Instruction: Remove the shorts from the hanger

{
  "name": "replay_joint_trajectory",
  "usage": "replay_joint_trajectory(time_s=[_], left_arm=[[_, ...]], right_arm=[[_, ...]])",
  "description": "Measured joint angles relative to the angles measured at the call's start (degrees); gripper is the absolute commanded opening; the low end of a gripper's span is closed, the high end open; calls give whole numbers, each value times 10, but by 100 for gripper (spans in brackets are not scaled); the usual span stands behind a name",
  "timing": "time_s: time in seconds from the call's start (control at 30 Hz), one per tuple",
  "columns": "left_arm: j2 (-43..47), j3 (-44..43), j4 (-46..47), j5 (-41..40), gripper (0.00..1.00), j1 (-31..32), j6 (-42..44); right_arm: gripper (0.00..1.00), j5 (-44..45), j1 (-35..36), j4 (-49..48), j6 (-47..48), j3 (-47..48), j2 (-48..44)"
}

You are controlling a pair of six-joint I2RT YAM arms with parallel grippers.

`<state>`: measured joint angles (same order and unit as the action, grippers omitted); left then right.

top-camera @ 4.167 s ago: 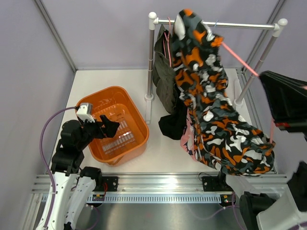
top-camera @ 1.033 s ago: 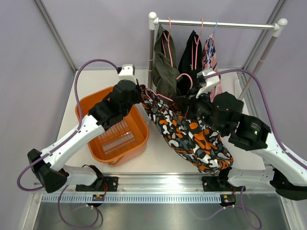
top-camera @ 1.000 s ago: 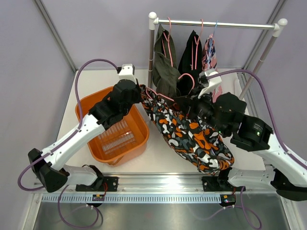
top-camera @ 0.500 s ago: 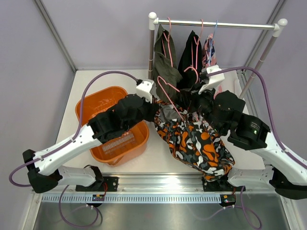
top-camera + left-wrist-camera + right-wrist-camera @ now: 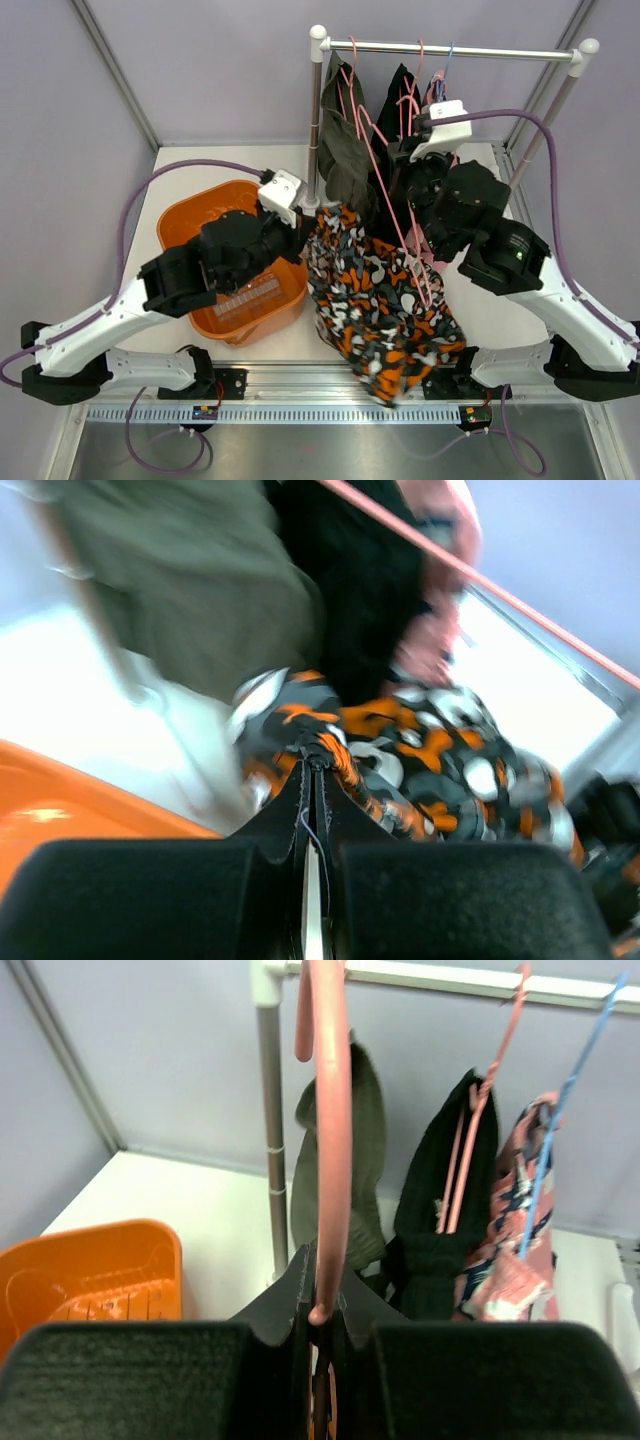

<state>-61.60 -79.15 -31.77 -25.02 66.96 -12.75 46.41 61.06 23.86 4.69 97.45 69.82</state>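
The camouflage shorts (image 5: 385, 305) hang between my arms over the table front. My left gripper (image 5: 312, 226) is shut on their upper left edge, and the left wrist view shows the cloth (image 5: 420, 750) pinched at my gripper (image 5: 315, 762). My right gripper (image 5: 402, 190) is shut on the pink hanger (image 5: 385, 170), whose wire runs down across the shorts. In the right wrist view the hanger (image 5: 330, 1140) stands upright in my gripper (image 5: 322, 1295). Olive shorts (image 5: 340, 150), black shorts (image 5: 396, 110) and pink shorts (image 5: 438, 92) hang on the rack.
An orange basket (image 5: 200, 225) stands at the left, under my left arm. The white rack rail (image 5: 500, 52) and its posts (image 5: 315, 120) stand at the back. The rail (image 5: 450, 980) and basket (image 5: 90, 1270) also show in the right wrist view.
My left gripper has moved right and closed on the camouflage shorts. My right gripper has lifted the pink hanger up and back toward the rack. The shorts hang lower.
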Motion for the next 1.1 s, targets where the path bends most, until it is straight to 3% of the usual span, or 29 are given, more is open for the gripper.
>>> replay_joint_trajectory(time_s=[0.13,0.23,0.4,0.53,0.7,0.8,0.93,1.1], left_arm=[[-6,-99,-19,-82,0,-1,49],[-10,-191,19,-133,0,-3,113],[-32,-340,159,-192,0,-3,257],[-43,-397,278,-212,0,-3,361],[-53,-399,393,-220,0,-8,462],[-61,-383,416,-219,0,-33,481],[-67,-336,407,-216,0,-83,458],[-42,-203,357,-209,0,-143,379]], right_arm=[[0,10,0,2,10,30,-15],[0,12,0,17,10,37,-39],[0,11,0,49,-6,37,-75],[0,10,0,73,-23,24,-93],[0,9,0,92,-33,5,-106],[0,8,0,96,-37,-4,-108],[0,4,0,106,-52,-20,-115],[0,-5,0,119,-66,-43,-136]])
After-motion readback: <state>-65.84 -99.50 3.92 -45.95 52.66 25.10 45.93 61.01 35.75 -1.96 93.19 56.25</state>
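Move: The orange bin lies some 11 cm ahead of the left hand, 19 cm to its left and 33 cm below. The rack's near post is about 27 cm ahead and level sideways, with the green shorts 24 cm ahead and 6 cm right. From the right hand, the camouflage shorts' middle is about 12 cm back, 2 cm left and 27 cm below; the pink shorts hang 15 cm ahead, 9 cm right. Still pinching the camouflage shorts by their top corner, the left hand sweeps them steeply up about 34 cm and some 21 cm left, away from the hanger, fingers tipping up and swinging left about 40 degrees; then it comes forward and down over the bin. The right hand keeps its grip on the hanger, drawing it right about 7 cm and slightly back, rising a little before sinking. ##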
